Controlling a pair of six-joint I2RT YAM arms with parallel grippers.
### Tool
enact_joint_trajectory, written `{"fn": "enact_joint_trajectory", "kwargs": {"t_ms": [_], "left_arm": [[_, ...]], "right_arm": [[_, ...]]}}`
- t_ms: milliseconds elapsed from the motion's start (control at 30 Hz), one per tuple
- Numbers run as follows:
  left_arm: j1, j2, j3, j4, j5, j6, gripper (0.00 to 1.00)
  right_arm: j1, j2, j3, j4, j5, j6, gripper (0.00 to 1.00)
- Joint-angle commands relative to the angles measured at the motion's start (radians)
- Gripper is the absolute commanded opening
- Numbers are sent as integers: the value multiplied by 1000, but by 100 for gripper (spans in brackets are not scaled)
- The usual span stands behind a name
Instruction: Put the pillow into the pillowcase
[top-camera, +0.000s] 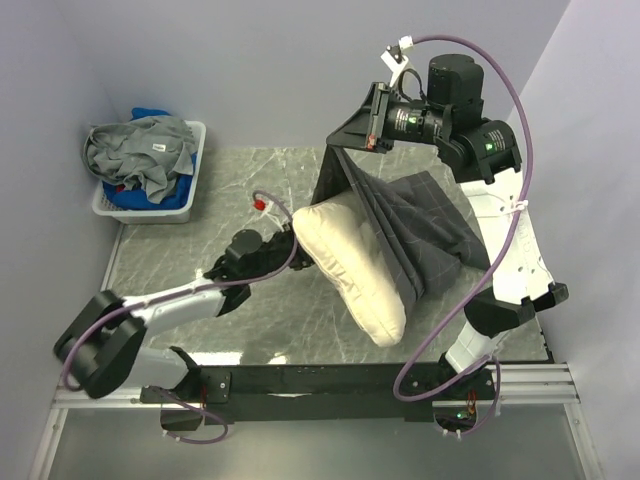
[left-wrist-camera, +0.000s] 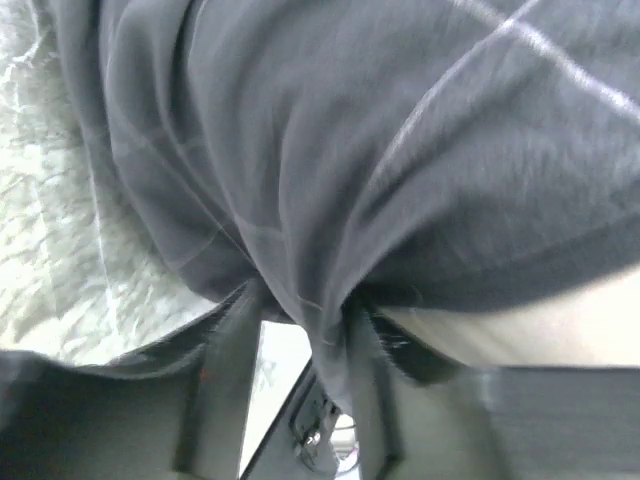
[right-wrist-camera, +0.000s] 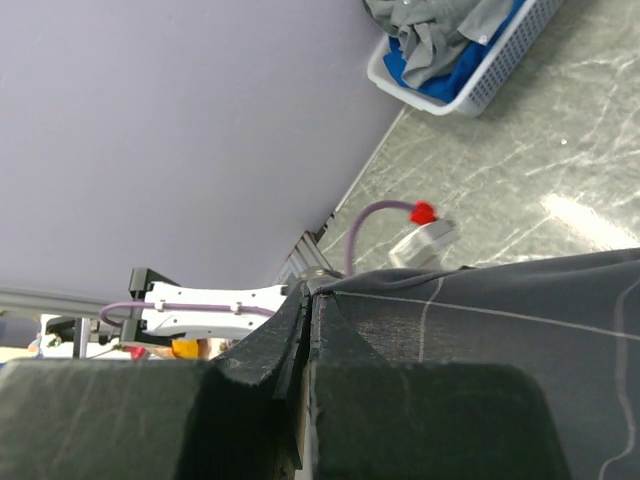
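Note:
The cream pillow (top-camera: 345, 265) lies slanted in the middle of the marble table. The dark grid-patterned pillowcase (top-camera: 420, 230) hangs over its right part, lifted at one corner. My right gripper (top-camera: 340, 145) is raised at the back and shut on the pillowcase's edge (right-wrist-camera: 500, 320), with the cloth pinched between its jaws (right-wrist-camera: 312, 290). My left gripper (top-camera: 288, 243) is low at the pillow's upper left edge. In the left wrist view a fold of pillowcase (left-wrist-camera: 330, 150) hangs between its jaws (left-wrist-camera: 305, 310). They stand partly apart, with a gap beside the left finger (left-wrist-camera: 225, 390). Pillow (left-wrist-camera: 50, 250) shows beside the cloth.
A white basket (top-camera: 198, 170) of grey and blue clothes sits at the table's back left corner and also shows as the basket (right-wrist-camera: 470, 95) in the right wrist view. A black rail (top-camera: 330, 380) runs along the near edge. Walls close in on both sides.

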Motion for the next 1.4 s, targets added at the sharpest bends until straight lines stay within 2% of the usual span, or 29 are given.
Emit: {"fn": "enact_joint_trajectory", "kwargs": {"t_ms": [0, 33, 67, 133, 233, 333, 367, 433, 500, 633, 733, 767, 867, 967, 1100, 1233, 1367], "left_arm": [[-49, 81, 113, 91, -38, -23, 34], [-54, 81, 125, 76, -43, -18, 25], [-57, 71, 135, 50, -49, -15, 11], [-58, -13, 133, -8, -78, 6, 1], [-58, -174, 168, -214, -170, 77, 1], [-49, -303, 285, -450, -256, 158, 1], [-49, -326, 356, -493, -267, 175, 1], [-36, -359, 437, -601, -279, 227, 1], [-5, -350, 578, -665, -258, 252, 1], [55, -287, 806, -794, -253, 321, 1], [142, -197, 998, -864, -203, 329, 1], [162, -167, 1105, -906, -193, 332, 1], [222, -57, 1289, -958, -160, 338, 1], [250, 15, 1392, -1016, -168, 350, 1], [299, 38, 1359, -1013, -156, 341, 1], [320, 60, 1308, -980, -139, 327, 1], [375, 77, 1363, -990, -135, 318, 1]], "right_arm": [[-4, -25, 63, 99, -25, 7, 0], [-5, -22, 72, 88, -15, 3, 0], [-7, -16, 85, 70, -11, -6, 0], [-11, -13, 83, 63, 1, -14, 0], [-14, -13, 60, 56, 27, -36, 0], [-22, 1, 53, 36, 128, -69, 0], [-25, 10, 57, 16, 215, -97, 0], [-31, 19, 54, -4, 313, -123, 0], [-34, 38, 28, -7, 398, -149, 0], [-53, 78, 5, -21, 451, -152, 0], [-53, 27, -78, 54, 411, -120, 0], [-63, -6, -95, 87, 408, -100, 0], [-115, -39, -35, 115, 325, -40, 0], [-161, -80, 0, 166, 260, 27, 0], [-296, -120, 8, 284, 135, 154, 0], [-375, -142, 3, 422, 35, 315, 0], [-448, -178, -43, 589, -43, 453, 0]]}}
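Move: The pillowcase rim I'm about to pinch already lies between my left fingers, about 1 cm farther out and 3 cm to their right. The pillow, sticking out of the case, has its middle some 5 cm right of my left hand, 3 cm back and 5 cm higher. My right hand still grips the rim's other side; from it the left-hand bit of rim lies 3 cm back, 3 cm right and some 28 cm below. I shut my left fingers on the pillowcase rim, then haul it up about 33 cm, moving left and finally forward, my wrist turning counter-clockwise and tilting the fingers upward. My right hand keeps its pinch, first reaching forward some 10 cm while dipping and turning clockwise, then swings right and rises, away from my left hand, to stretch the mouth between them. ##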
